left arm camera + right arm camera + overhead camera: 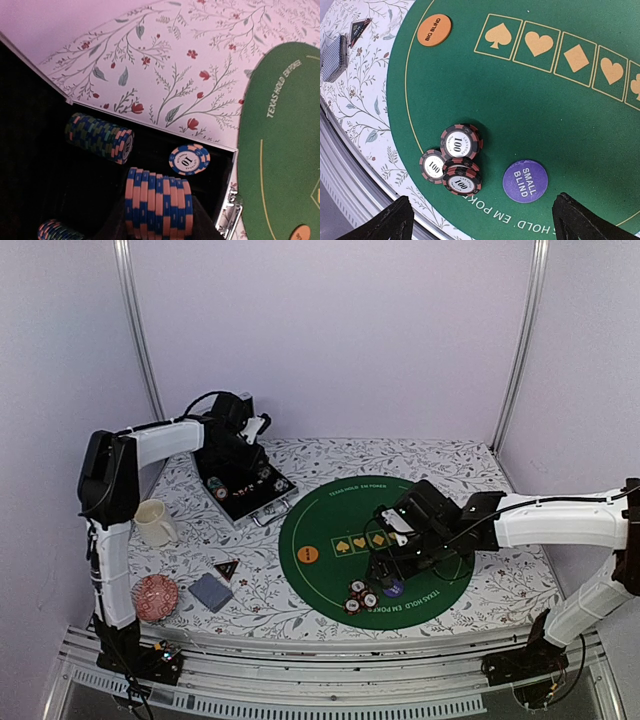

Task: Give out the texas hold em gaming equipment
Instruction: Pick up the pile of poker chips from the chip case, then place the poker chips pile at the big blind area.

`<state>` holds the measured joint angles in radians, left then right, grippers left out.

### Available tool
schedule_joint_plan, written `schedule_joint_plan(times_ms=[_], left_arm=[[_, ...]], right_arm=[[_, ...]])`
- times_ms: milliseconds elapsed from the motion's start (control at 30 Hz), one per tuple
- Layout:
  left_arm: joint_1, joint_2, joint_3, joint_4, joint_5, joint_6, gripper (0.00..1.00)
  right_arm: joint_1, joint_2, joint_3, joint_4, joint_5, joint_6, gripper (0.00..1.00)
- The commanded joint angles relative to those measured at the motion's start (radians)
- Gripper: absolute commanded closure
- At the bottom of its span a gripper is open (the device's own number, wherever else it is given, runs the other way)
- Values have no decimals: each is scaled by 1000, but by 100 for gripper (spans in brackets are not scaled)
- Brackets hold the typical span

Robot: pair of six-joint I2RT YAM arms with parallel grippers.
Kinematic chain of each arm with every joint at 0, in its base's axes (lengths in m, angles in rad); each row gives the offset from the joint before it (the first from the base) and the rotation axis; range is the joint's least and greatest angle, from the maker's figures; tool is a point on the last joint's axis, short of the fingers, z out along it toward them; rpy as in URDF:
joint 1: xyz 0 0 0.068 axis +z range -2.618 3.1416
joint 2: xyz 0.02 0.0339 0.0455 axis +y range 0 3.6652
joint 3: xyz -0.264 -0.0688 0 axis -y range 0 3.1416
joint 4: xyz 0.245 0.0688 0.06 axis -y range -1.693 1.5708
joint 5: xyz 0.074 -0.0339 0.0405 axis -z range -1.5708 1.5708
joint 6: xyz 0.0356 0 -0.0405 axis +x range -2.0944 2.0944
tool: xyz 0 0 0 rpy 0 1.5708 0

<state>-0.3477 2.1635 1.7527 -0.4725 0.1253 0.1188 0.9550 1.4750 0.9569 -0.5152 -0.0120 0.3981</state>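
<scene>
My left gripper (pixel 159 212) is shut on a row of blue-and-orange striped poker chips (pixel 159 202), held edge-on over the black chip case (pixel 250 492). A loose "10" chip (pixel 189 159) and a roll of blue-green chips (pixel 100 138) lie in the case. My right gripper (pixel 485 225) hangs open just above the green mat (pixel 340 510), with nothing between its fingers. Under it lie three small piles of black-and-red "100" chips (pixel 456 160) and the purple small-blind button (pixel 525 180). The orange big-blind button (pixel 434 30) rests farther left on the mat.
A blue-backed card deck (pixel 211 591) and a black triangular marker (pixel 227 569) lie on the floral cloth left of the mat. A cream mug (pixel 153 522) and a red patterned round object (pixel 157 597) stand near the left arm. The table's near edge runs just below the mat.
</scene>
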Motion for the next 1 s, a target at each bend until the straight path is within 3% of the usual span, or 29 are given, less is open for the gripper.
schedule_joint_plan(times_ms=[0, 233, 467, 800, 967], left_arm=[[-13, -169, -68, 61, 54, -106, 100], [-80, -449, -363, 228, 248, -330, 100], [-203, -602, -593, 345, 386, -485, 100], [-267, -579, -787, 564, 564, -683, 100], [-270, -488, -784, 633, 590, -735, 100]], right_arm=[[-2, -62, 24, 1, 65, -13, 1], [-3, -139, 17, 20, 120, -41, 1], [-4, -177, 14, 72, 120, -106, 1], [16, -156, 29, 174, 63, -191, 1], [40, -92, 62, 299, 60, -372, 1]])
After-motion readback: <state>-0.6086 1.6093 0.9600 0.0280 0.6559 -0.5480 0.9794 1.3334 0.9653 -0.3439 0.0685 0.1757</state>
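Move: Clear of the open chip case, the left gripper already holds the stack of blue-and-peach chips; the open right gripper it heads for is about 32 cm back and 34 cm to its right, at much the same height. A loose chip in the case lies 8 cm ahead and 5 cm right of the left hand; the big blind, 17 cm back and 14 cm right. From the right hand the stack is 32 cm ahead and 34 cm left, the black chips 5 cm left and 1 cm ahead, the small blind 5 cm ahead and 1 cm right, both 9 cm below. Lifting first by some 11 cm, the left hand sweeps back about 23 cm and right 12 cm towards the right gripper, then sinks about 5 cm as its fingers swing round to point rightward, keeping their grip on the stack. The right hand, fingers still wide open, rises 8 cm off the black chips, tilting its fingertips forward some 20 degrees and finally easing left and slightly forward towards the stack. ##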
